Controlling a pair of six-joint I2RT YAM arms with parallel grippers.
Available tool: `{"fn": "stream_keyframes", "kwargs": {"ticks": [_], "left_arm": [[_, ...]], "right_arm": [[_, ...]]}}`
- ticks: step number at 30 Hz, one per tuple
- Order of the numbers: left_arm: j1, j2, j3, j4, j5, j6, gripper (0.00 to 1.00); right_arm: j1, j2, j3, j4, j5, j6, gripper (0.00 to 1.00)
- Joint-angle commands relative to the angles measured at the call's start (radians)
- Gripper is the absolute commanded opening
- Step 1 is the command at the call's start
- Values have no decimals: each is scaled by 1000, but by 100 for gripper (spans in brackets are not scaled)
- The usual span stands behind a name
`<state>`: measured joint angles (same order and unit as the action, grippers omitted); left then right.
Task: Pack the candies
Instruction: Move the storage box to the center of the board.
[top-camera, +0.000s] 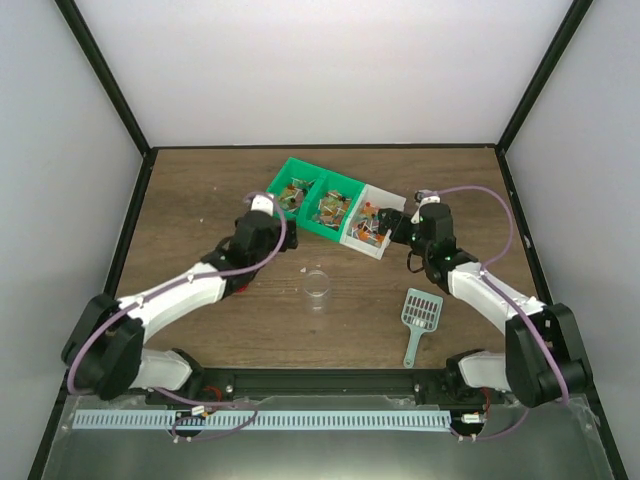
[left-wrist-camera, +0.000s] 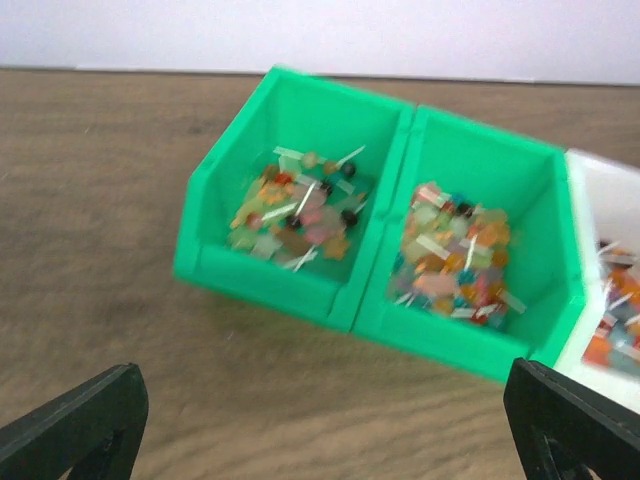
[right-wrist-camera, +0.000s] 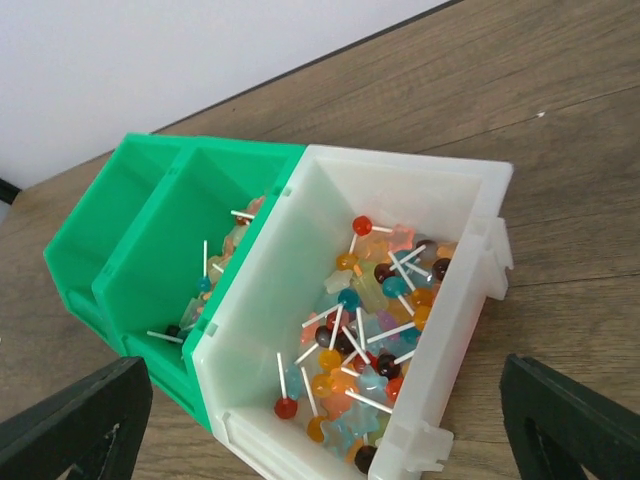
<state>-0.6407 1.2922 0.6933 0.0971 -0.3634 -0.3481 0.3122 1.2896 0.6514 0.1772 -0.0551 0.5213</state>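
Observation:
The candies are tiny lollipops and star-shaped sweets in mixed colours, piled in three joined bins at the back of the table. One heap (left-wrist-camera: 300, 215) lies in the left green bin (left-wrist-camera: 260, 275). A second heap (left-wrist-camera: 450, 255) fills the middle green bin (left-wrist-camera: 450, 345). A third heap (right-wrist-camera: 370, 330) sits in the white bin (right-wrist-camera: 265, 290). My left gripper (top-camera: 278, 207) hovers open in front of the green bins, nothing between its fingers (left-wrist-camera: 85, 425). My right gripper (top-camera: 396, 226) is open over the white bin's near right side, also holding nothing.
A small clear jar (top-camera: 317, 288) stands upright mid-table, in front of the bins. A pale blue-green slotted scoop (top-camera: 420, 318) lies on the wood at the right front. White walls enclose the table at the back and both sides.

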Motion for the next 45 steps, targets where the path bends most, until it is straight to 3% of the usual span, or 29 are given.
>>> {"fn": "stream_keyframes", "kwargs": {"ticks": [1, 4, 8, 11, 15, 21, 26, 32, 35, 45], "left_arm": [[-2, 119, 209, -75, 30, 73, 98], [-1, 196, 289, -75, 55, 119, 93], [9, 325, 445, -145, 103, 157, 90], [37, 423, 569, -221, 189, 190, 98], [71, 507, 690, -299, 236, 196, 100], [76, 681, 896, -446, 220, 233, 98], [77, 789, 983, -522, 246, 253, 94], [81, 817, 986, -552, 183, 239, 92], [88, 824, 979, -556, 185, 233, 86], [93, 849, 966, -565, 215, 209, 52]], "right_arm": [[8, -60, -4, -28, 101, 7, 94], [8, -61, -17, -19, 109, 5, 83], [8, -40, -11, -26, 117, 20, 82], [7, -23, -1, -31, 123, 14, 84], [7, -11, 10, -42, 119, 9, 88], [7, 10, 19, -45, 112, -1, 77], [7, 17, 31, -65, 110, -4, 77], [7, 46, 38, -59, 101, -12, 79], [6, 68, 48, -68, 89, -12, 78], [7, 77, 56, -76, 75, -15, 77]]}}
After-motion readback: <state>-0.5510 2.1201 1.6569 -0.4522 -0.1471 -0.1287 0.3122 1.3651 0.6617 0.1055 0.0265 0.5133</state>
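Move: The left hand is open and heads for the divider between the storage box's two green bins, about 15 cm ahead, 8 cm right and 12 cm below. The left green bin lies about 17 cm ahead and 4 cm right, the right one 13 cm ahead and 13 cm right; the clear jar stands 14 cm back, 6 cm right. From the right hand, the white bin's outer wall is about 5 cm ahead, 2 cm right and 12 cm below, the bin's middle 5 cm ahead, 2 cm left. No firm touch shows yet: the left fingers come down on either side of the green divider and close from wide open to a bit over half. The hand swings up slightly and about 13 cm forward with 8 cm right, then sinks past its starting height, tipping down some 20 degrees. The right hand edges slightly right and lowers about 4 cm towards the white outer wall, narrowing its fingers a little. ##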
